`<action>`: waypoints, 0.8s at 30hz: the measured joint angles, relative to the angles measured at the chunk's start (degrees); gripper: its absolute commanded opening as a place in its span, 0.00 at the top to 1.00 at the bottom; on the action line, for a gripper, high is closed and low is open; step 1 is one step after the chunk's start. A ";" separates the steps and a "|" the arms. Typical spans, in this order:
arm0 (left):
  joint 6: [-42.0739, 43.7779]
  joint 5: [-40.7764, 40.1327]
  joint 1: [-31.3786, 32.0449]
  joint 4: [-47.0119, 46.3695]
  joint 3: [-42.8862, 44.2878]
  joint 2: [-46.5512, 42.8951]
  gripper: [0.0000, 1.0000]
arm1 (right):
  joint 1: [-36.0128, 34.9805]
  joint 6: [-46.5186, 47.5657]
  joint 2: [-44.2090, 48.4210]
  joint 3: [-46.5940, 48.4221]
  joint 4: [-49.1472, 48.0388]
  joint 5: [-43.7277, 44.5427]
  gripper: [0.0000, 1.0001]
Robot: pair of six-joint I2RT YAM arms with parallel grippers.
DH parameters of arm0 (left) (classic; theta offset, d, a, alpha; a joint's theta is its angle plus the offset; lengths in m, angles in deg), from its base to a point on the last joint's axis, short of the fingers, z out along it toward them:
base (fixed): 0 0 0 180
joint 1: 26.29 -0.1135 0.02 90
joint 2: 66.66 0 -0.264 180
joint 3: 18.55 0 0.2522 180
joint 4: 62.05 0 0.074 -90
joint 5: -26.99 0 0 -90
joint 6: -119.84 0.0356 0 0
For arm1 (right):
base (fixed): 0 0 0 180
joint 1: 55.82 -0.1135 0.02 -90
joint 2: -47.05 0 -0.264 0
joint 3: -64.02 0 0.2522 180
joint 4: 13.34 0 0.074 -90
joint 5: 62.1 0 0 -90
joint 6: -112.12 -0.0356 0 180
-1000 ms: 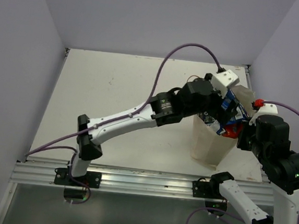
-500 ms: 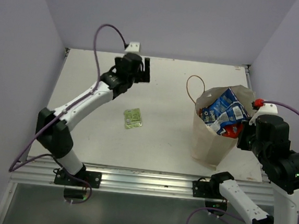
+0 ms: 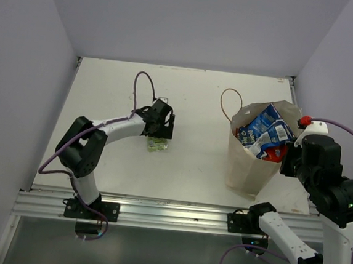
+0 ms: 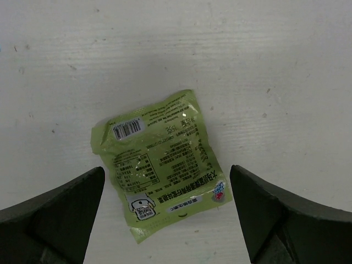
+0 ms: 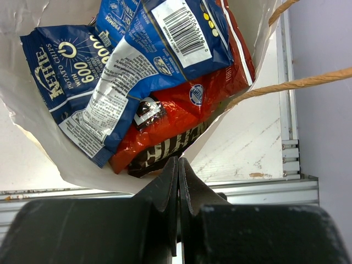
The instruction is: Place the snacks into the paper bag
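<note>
A small pale green packet (image 3: 157,144) (image 4: 162,165) lies flat on the white table, printed back up. My left gripper (image 3: 160,135) (image 4: 166,168) hangs open right over it, one finger on each side, touching nothing. The tan paper bag (image 3: 245,172) (image 5: 33,126) stands at the right with blue packets (image 3: 263,130) (image 5: 82,71) and a red packet (image 3: 276,154) (image 5: 181,118) sticking out of its mouth. My right gripper (image 3: 287,161) (image 5: 178,160) is shut on the bag's near right rim.
The bag's loop handles (image 3: 223,105) (image 5: 308,82) hang outside its mouth. The table's metal rail (image 3: 169,215) runs along the near edge and grey walls (image 3: 19,93) close in the left, back and right sides.
My left arm left the bag's mouth, swung left towards the back of the table, then came down over the pale green packet. The right arm has not moved.
</note>
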 measured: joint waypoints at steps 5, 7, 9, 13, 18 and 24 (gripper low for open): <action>-1.29 0.66 0.00 -0.90 -2.19 0.72 0.00 | -0.04 -0.02 0.00 0.15 0.00 0.00 1.00; -1.68 0.70 0.00 -1.40 -2.91 0.94 0.07 | -0.04 -0.02 0.00 0.20 0.00 0.00 1.00; -2.16 0.70 0.00 -1.53 -3.63 0.98 0.21 | -0.04 -0.02 0.00 0.20 0.02 0.00 1.00; -2.71 1.14 0.00 -2.51 -3.80 1.16 0.99 | -0.04 -0.02 0.00 0.20 0.00 0.00 1.00; -2.10 2.78 0.33 -2.82 -2.05 1.05 1.00 | -0.04 0.00 -0.02 0.24 0.00 0.00 1.00; 2.03 1.53 5.70 0.98 7.82 -2.49 1.00 | -0.04 -0.02 -0.11 0.37 0.02 -0.02 1.00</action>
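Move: Just under the open left fingers lies the small green snack, its middle about 3 cm below the hand point, 1 cm back and 1 cm left. The paper bag stands some 32 cm to this hand's right and 8 cm back, its middle about 10 cm higher, with the blue snack on top inside it roughly 30 cm right, 6 cm back and 18 cm up. From the right hand, the green snack is about 18 cm ahead, 33 cm left and 31 cm below. Sink the open left gripper about 2.5 cm, easing back 1.5 cm, until its fingers straddle the green snack on the table. Shut them and pinch the packet near its middle, then lift about 6 cm with gathering speed while swinging some 4 cm right, towards the paper bag. Keep the right hand still, fingers shut at the bag's near rim. ##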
